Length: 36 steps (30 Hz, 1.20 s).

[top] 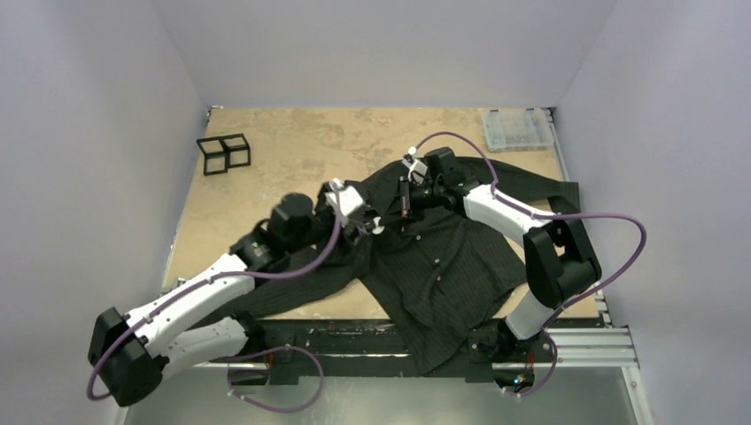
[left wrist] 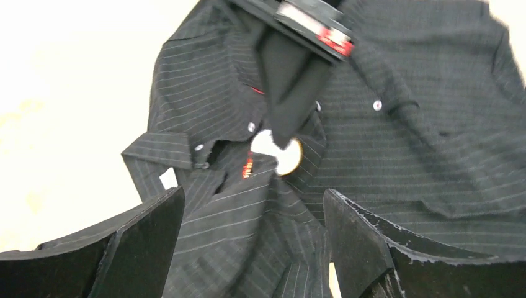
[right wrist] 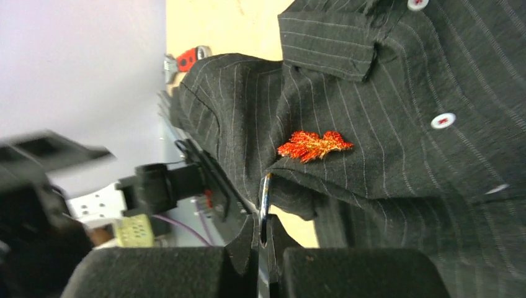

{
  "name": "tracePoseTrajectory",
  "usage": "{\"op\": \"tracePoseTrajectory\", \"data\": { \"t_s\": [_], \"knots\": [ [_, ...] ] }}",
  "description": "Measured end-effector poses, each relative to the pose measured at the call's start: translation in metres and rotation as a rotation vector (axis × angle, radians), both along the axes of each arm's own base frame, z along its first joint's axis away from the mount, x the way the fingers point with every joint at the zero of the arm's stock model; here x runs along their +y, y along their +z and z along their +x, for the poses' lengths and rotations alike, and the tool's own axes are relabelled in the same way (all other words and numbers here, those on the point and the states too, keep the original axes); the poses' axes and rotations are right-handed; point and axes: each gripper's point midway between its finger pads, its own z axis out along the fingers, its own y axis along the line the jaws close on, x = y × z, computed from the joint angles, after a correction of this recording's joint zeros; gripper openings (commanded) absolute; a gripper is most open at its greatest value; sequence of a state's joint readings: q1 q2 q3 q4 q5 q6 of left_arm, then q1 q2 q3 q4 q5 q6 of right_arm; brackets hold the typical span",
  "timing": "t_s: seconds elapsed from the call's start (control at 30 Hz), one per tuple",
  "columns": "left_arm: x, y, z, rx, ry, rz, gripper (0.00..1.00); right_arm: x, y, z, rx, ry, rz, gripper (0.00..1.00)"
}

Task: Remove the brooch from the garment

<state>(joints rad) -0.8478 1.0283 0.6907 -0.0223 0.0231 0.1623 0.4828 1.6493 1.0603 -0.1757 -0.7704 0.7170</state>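
The garment (top: 443, 257) is a black pinstriped shirt with white buttons, spread across the table. The brooch (right wrist: 314, 144) is an orange-red leaf on the fabric near the collar; only a sliver of the brooch (left wrist: 248, 167) shows in the left wrist view. Just below it, a thin round pale disc (left wrist: 277, 151) sticks out from under a raised fold, and the disc (right wrist: 265, 205) appears edge-on in the right wrist view. My right gripper (right wrist: 263, 245) is shut on that disc. My left gripper (left wrist: 254, 242) hovers open over the shirt fabric, close in front of the disc, holding nothing.
A pair of black wire cube frames (top: 223, 153) stands at the back left. A clear plastic box (top: 517, 129) sits at the back right. The shirt's hem (top: 434, 350) hangs over the table's near edge between the arm bases.
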Motion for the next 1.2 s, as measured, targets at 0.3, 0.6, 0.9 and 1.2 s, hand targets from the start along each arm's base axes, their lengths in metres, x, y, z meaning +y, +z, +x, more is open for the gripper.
{"op": "tracePoseTrajectory", "data": {
  "t_s": [0.3, 0.6, 0.9, 1.2],
  "knots": [
    [0.017, 0.016, 0.020, 0.354, -0.122, -0.198, 0.66, -0.014, 0.003, 0.019, -0.340, 0.167, -0.136, 0.00],
    [-0.008, -0.005, 0.010, 0.430, -0.316, -0.240, 0.65, -0.023, 0.016, 0.006, -0.525, 0.279, -0.123, 0.00],
    [-0.016, -0.014, 0.016, 0.367, -0.413, -0.223, 0.43, -0.017, 0.029, -0.003, -0.638, 0.384, -0.045, 0.00],
    [-0.022, -0.018, 0.028, 0.320, -0.462, -0.188, 0.41, -0.015, 0.021, -0.008, -0.689, 0.468, -0.025, 0.00]
  ]
}}
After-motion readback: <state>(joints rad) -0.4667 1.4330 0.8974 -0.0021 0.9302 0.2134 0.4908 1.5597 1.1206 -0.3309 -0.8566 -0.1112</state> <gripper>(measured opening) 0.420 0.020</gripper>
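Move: The round brooch, already pinched edge-on in the right fingertips and still on the raised cloth, sits roughly 4 cm ahead, 3 cm to the right and 4 cm below the left hand, and about 1 cm left of and 1 cm below the right. From the left hand, the leaf brooch lies about 7 cm ahead, level sideways, 6 cm lower; the collar about 12 cm ahead, 3 cm left and 12 cm down. Rolling about its own fingers by nearly 50 degrees, counter-clockwise looking along them, the right hand keeps its pinch on the round brooch and rises about 2 cm. The left first springs up, left and forward, then sinks back rightwards to the brooch, swinging its fingers clockwise to point right and half closing them around the raised cloth beneath it. ##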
